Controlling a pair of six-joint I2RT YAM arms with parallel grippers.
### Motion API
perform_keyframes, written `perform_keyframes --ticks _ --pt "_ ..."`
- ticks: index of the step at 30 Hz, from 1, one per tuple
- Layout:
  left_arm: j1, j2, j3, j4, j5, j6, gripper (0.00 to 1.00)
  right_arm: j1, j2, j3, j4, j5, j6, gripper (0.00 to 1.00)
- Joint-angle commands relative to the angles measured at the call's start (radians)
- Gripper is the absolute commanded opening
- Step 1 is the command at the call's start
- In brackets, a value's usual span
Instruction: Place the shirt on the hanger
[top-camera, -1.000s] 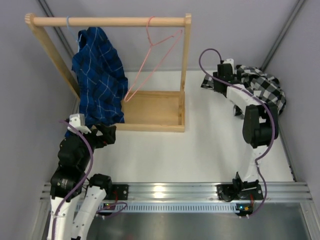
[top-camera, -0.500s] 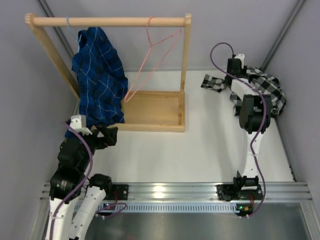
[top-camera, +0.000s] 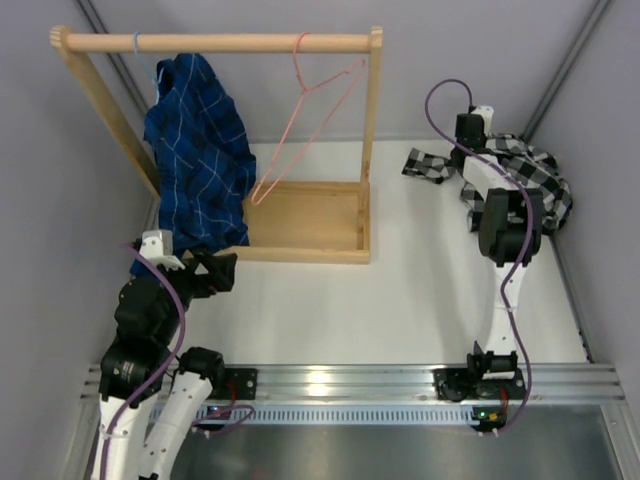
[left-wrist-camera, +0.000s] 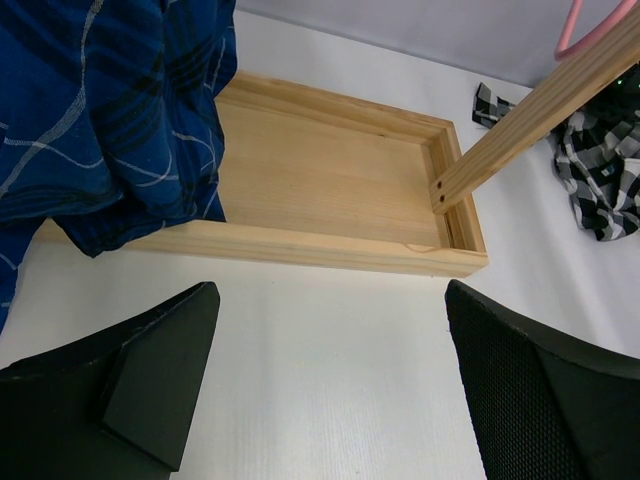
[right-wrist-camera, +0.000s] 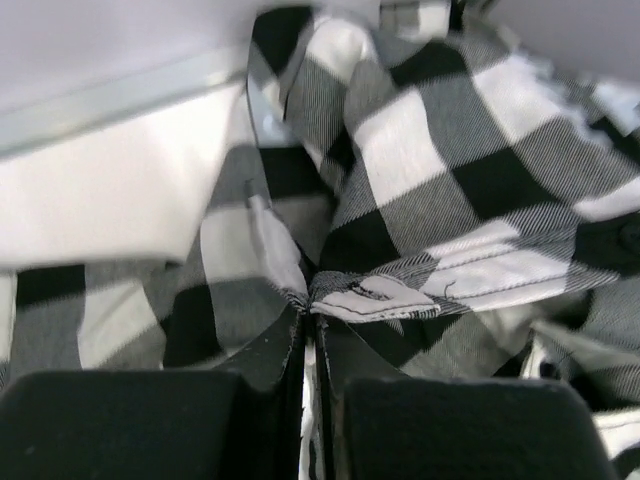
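Note:
The black-and-white check shirt (top-camera: 535, 175) lies crumpled at the far right of the table, one sleeve end reaching left. It also shows in the left wrist view (left-wrist-camera: 600, 170). My right gripper (top-camera: 470, 140) reaches into it, shut on a fold of the shirt (right-wrist-camera: 420, 190) by the button placket, fingers (right-wrist-camera: 270, 350) pinched together. The pink wire hanger (top-camera: 305, 120) hangs from the wooden rail (top-camera: 215, 43), tilted. My left gripper (top-camera: 222, 270) is open and empty, low over the table in front of the rack's tray (left-wrist-camera: 330, 250).
A dark blue grid shirt (top-camera: 195, 150) hangs from the rail on a light hanger and drapes over the tray's left end (left-wrist-camera: 90, 110). The wooden rack's right post (top-camera: 372, 130) stands between hanger and check shirt. Grey walls close in on both sides.
My right arm swung right and back from the sleeve end into the shirt pile a second ago, then held nearly still. The left arm has barely moved.

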Motion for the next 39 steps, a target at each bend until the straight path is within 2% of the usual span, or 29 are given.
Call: perform_keyframes --ticks 1,2,4,5,6,8,9,11,12,14,15,18,20,21,22,24,27,30,31,33,34,35,38,39 --pt "-0.005 -0.009 -0.007 0.061 0.012 0.013 0.98 -0.001 -0.137 -0.13 0.067 -0.065 0.099 0.0" --pt "-0.005 -0.008 -0.007 0.061 0.012 0.013 0.98 0.006 -0.186 -0.278 0.112 -0.074 0.125 0.0" --pt "-0.005 -0.009 -0.006 0.063 0.014 0.014 0.98 0.021 -0.397 -0.471 0.315 -0.115 0.248 0.0" --pt "-0.005 -0.009 -0.007 0.063 0.014 0.014 0.98 0.032 -0.471 -0.665 0.381 -0.121 0.289 0.0" --pt "-0.005 -0.009 -0.007 0.063 0.012 0.014 0.98 0.047 -0.625 -0.752 0.466 -0.1 0.331 0.0" --pt "-0.005 -0.011 -0.007 0.061 0.017 0.016 0.98 0.125 -0.773 -0.919 0.476 -0.027 0.322 0.0" --pt "-0.005 -0.015 -0.006 0.063 0.017 0.014 0.98 0.188 -0.918 -0.966 0.459 -0.002 0.316 0.0" --pt "-0.005 -0.026 -0.004 0.063 0.017 0.016 0.98 0.246 -1.065 -1.075 0.427 0.015 0.322 0.0" --pt "-0.005 -0.031 -0.004 0.063 0.051 0.017 0.98 0.304 -1.201 -1.098 0.401 0.017 0.322 0.0" --pt "-0.005 -0.041 -0.006 0.082 0.134 0.031 0.98 0.363 -1.324 -1.118 0.278 0.007 0.34 0.0" --pt "-0.005 -0.049 -0.009 0.095 0.182 0.037 0.98 0.415 -1.436 -1.12 0.241 0.0 0.36 0.0" --pt "-0.004 -0.043 -0.021 0.167 0.372 0.025 0.98 0.479 -1.602 -1.066 0.085 -0.061 0.415 0.0" --pt "-0.004 -0.037 -0.096 0.326 0.456 -0.103 0.98 0.484 -1.677 -0.988 0.003 -0.167 0.461 0.0" --pt "-0.004 -0.023 -0.125 0.396 0.574 -0.162 0.98 0.484 -1.693 -0.957 -0.012 -0.204 0.477 0.0" --pt "-0.004 0.019 -0.157 0.575 0.634 -0.294 0.98 0.484 -1.704 -0.898 -0.03 -0.241 0.489 0.0" --pt "-0.007 0.069 -0.245 0.749 0.707 -0.404 0.98 0.484 -1.714 -0.838 -0.069 -0.316 0.508 0.0" --pt "-0.088 0.127 -0.27 0.855 0.624 -0.406 0.98 0.484 -1.682 -0.755 -0.133 -0.319 0.511 0.0" --pt "-0.345 0.262 -0.277 0.947 0.442 -0.342 0.98 0.484 -1.658 -0.79 -0.158 -0.322 0.538 0.0" --pt "-0.543 0.367 -0.267 0.949 0.27 -0.26 0.98 0.484 -1.667 -0.855 -0.152 -0.318 0.572 0.0" --pt "-0.763 0.461 -0.23 0.954 0.026 -0.114 0.98 0.484 -1.694 -0.934 -0.111 -0.301 0.603 0.0" --pt "-0.938 0.501 -0.222 0.969 -0.109 -0.08 0.98 0.484 -1.714 -0.999 -0.104 -0.287 0.618 0.0" --pt "-0.994 0.567 -0.221 0.998 -0.269 -0.067 0.98 0.484 -1.749 -1.026 -0.104 -0.245 0.629 0.0" --pt "-1.016 0.679 -0.207 1.17 -0.234 -0.105 0.98 0.484 -1.814 -1.109 -0.127 -0.134 0.643 0.0" --pt "-1.018 0.771 -0.185 1.194 -0.227 -0.121 0.98 0.484 -1.823 -1.124 -0.135 -0.119 0.643 0.0"
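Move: The right hand, already shut on an edge of the checked shirt, has the heap's middle some 5 cm back, 12 cm to its right and 3 cm lower. The pink hanger hangs roughly 15 cm back, 43 cm left and 27 cm above; the rack's near right corner is about 26 cm back, 31 cm left, 4 cm below. From the left hand the shirt is about 38 cm ahead, 73 cm right, 21 cm below. Keeping its pinch on the checked shirt, the right hand hauls it about 40 cm back, up nearly 40 cm and some 18 cm left towards the rack's front, then lowers about 15 cm, rolled left side up and tipped upward. After a pause the left hand, fingers open, sweeps about 30 cm right towards the shirt, lastly back and down, turning some 55 degrees clockwise. ##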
